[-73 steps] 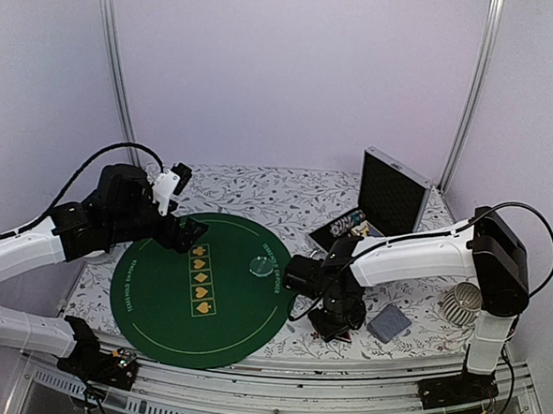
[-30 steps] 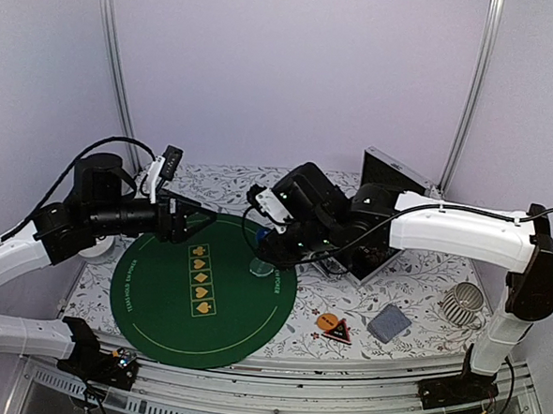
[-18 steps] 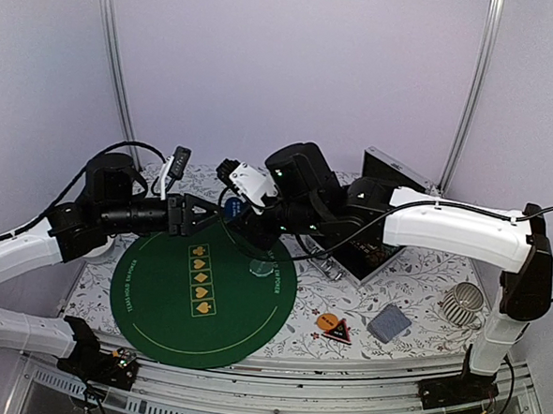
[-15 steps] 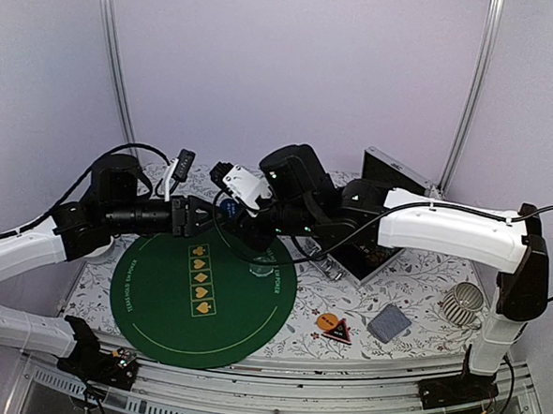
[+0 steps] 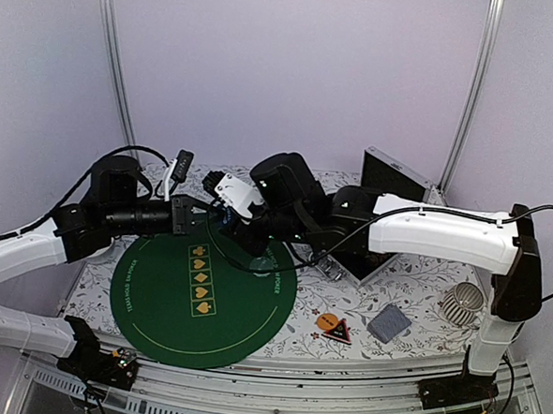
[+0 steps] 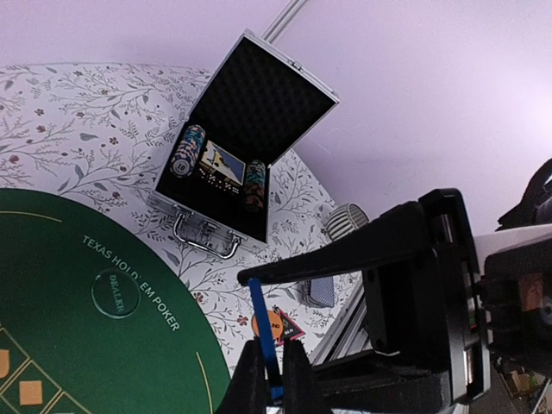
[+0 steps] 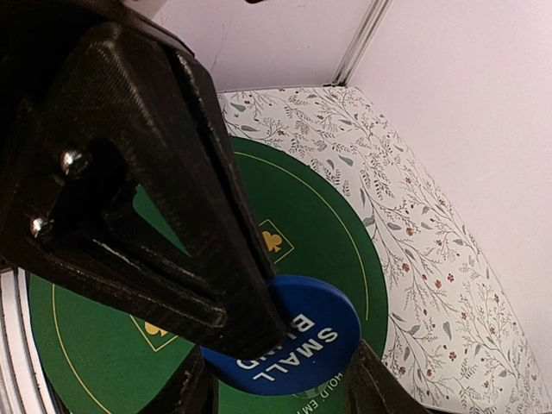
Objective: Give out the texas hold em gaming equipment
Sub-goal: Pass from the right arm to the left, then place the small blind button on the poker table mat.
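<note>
A blue disc (image 7: 302, 345) lettered SMALL BLIND hangs in the air over the back of the green felt mat (image 5: 158, 294). My right gripper (image 7: 280, 379) is shut on it across its width. My left gripper (image 6: 272, 345) is shut on the same blue disc (image 6: 261, 319), seen edge-on, pinching its flat faces. The two grippers meet at the disc (image 5: 225, 217). A clear dealer disc (image 6: 115, 293) lies on the mat. An orange disc (image 5: 326, 321) and a red-black triangle token (image 5: 341, 332) lie on the cloth to the right, near the playing cards (image 5: 389, 323).
An open metal case (image 5: 380, 199) stands at the back right, holding rows of poker chips (image 6: 187, 151) and cards. A white ribbed cup (image 5: 462, 303) sits at the right edge. The right arm stretches across the mat's far side.
The right arm carried the blue disc up and leftward to the left gripper. The left jaws, open a second ago, have closed on the disc.
</note>
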`<state>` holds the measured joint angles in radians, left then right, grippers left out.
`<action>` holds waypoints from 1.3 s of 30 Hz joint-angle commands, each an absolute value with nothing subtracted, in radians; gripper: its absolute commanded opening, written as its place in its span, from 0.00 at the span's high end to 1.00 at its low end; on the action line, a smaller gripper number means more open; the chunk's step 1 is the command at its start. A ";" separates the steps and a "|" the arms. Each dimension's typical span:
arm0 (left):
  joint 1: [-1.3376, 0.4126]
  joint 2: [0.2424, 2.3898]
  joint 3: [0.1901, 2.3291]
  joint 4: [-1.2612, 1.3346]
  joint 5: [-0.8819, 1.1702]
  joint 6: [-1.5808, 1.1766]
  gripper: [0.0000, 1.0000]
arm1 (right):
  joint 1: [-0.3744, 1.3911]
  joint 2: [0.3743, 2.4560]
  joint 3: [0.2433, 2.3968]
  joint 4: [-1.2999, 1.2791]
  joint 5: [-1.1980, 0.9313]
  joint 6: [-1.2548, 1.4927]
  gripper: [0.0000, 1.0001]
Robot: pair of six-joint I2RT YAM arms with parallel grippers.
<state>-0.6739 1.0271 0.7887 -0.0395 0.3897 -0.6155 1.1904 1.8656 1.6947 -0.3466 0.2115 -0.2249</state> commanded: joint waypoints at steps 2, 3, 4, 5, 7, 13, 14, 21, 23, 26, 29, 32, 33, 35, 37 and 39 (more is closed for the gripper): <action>-0.675 0.982 0.771 -0.066 0.379 -0.546 1.00 | 1.194 1.839 1.698 -0.321 0.205 -0.219 0.66; -0.675 0.970 0.773 -0.083 0.349 -0.537 1.00 | 1.194 1.826 1.683 -0.318 0.215 -0.210 0.54; -0.673 0.956 0.776 -0.100 0.311 -0.529 1.00 | 1.194 1.810 1.661 -0.313 0.231 -0.197 0.39; -0.670 0.943 0.779 -0.120 0.269 -0.521 1.00 | 1.194 1.790 1.634 -0.305 0.249 -0.185 0.22; -0.648 0.926 0.786 -0.156 0.208 -0.504 1.00 | 1.195 1.742 1.570 -0.290 0.290 -0.148 0.00; -0.414 1.019 0.793 -0.216 0.247 -0.508 1.00 | 1.192 1.587 1.370 -0.286 0.338 0.012 0.01; -0.367 1.044 0.791 -0.220 0.254 -0.512 1.00 | 1.191 1.563 1.341 -0.285 0.335 0.037 0.01; -0.146 1.195 0.738 -0.131 0.291 -0.556 1.00 | 1.191 1.403 1.140 -0.311 0.338 0.216 0.01; -0.131 1.263 0.734 -0.090 0.289 -0.559 1.00 | 1.191 1.371 1.086 -0.316 0.340 0.261 0.01; -0.105 1.363 0.745 -0.042 0.286 -0.570 1.00 | 1.192 1.335 1.039 -0.329 0.344 0.302 0.01; -0.082 1.469 0.778 -0.009 0.298 -0.575 1.00 | 1.192 1.316 1.015 -0.334 0.343 0.335 0.01; -0.061 1.561 0.809 0.012 0.312 -0.577 1.00 | 1.191 1.316 1.013 -0.350 0.345 0.354 0.01; -0.052 1.588 0.817 0.020 0.321 -0.578 1.00 | 1.191 1.317 1.016 -0.358 0.344 0.359 0.01; -0.032 1.635 0.828 0.040 0.344 -0.578 1.00 | 1.191 1.322 1.020 -0.367 0.341 0.369 0.01; -0.016 1.683 0.839 0.059 0.373 -0.582 1.00 | 1.191 1.326 1.020 -0.370 0.338 0.376 0.01; -0.003 1.731 0.847 0.086 0.422 -0.588 1.00 | 1.191 1.329 1.022 -0.370 0.335 0.382 0.01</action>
<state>-0.0315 1.6638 0.8120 0.0055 0.3325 -0.5770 1.1927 1.3483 1.0180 -0.3531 0.3302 0.3443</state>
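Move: The small blind is already pinched by both hands. For the left hand, the mat's far-left part lies about 17 cm ahead, 21 cm left and 26 cm below; the dealer button is some 10 cm ahead, 8 cm right, and the bowl 13 cm ahead, 40 cm left, both equally low. From the right hand, the big blind lies 7 cm back, 25 cm right, 26 cm below. Right releases, withdrawing right; left carries small blind about 22 cm down, left and forward towards mat's far-left rim. ##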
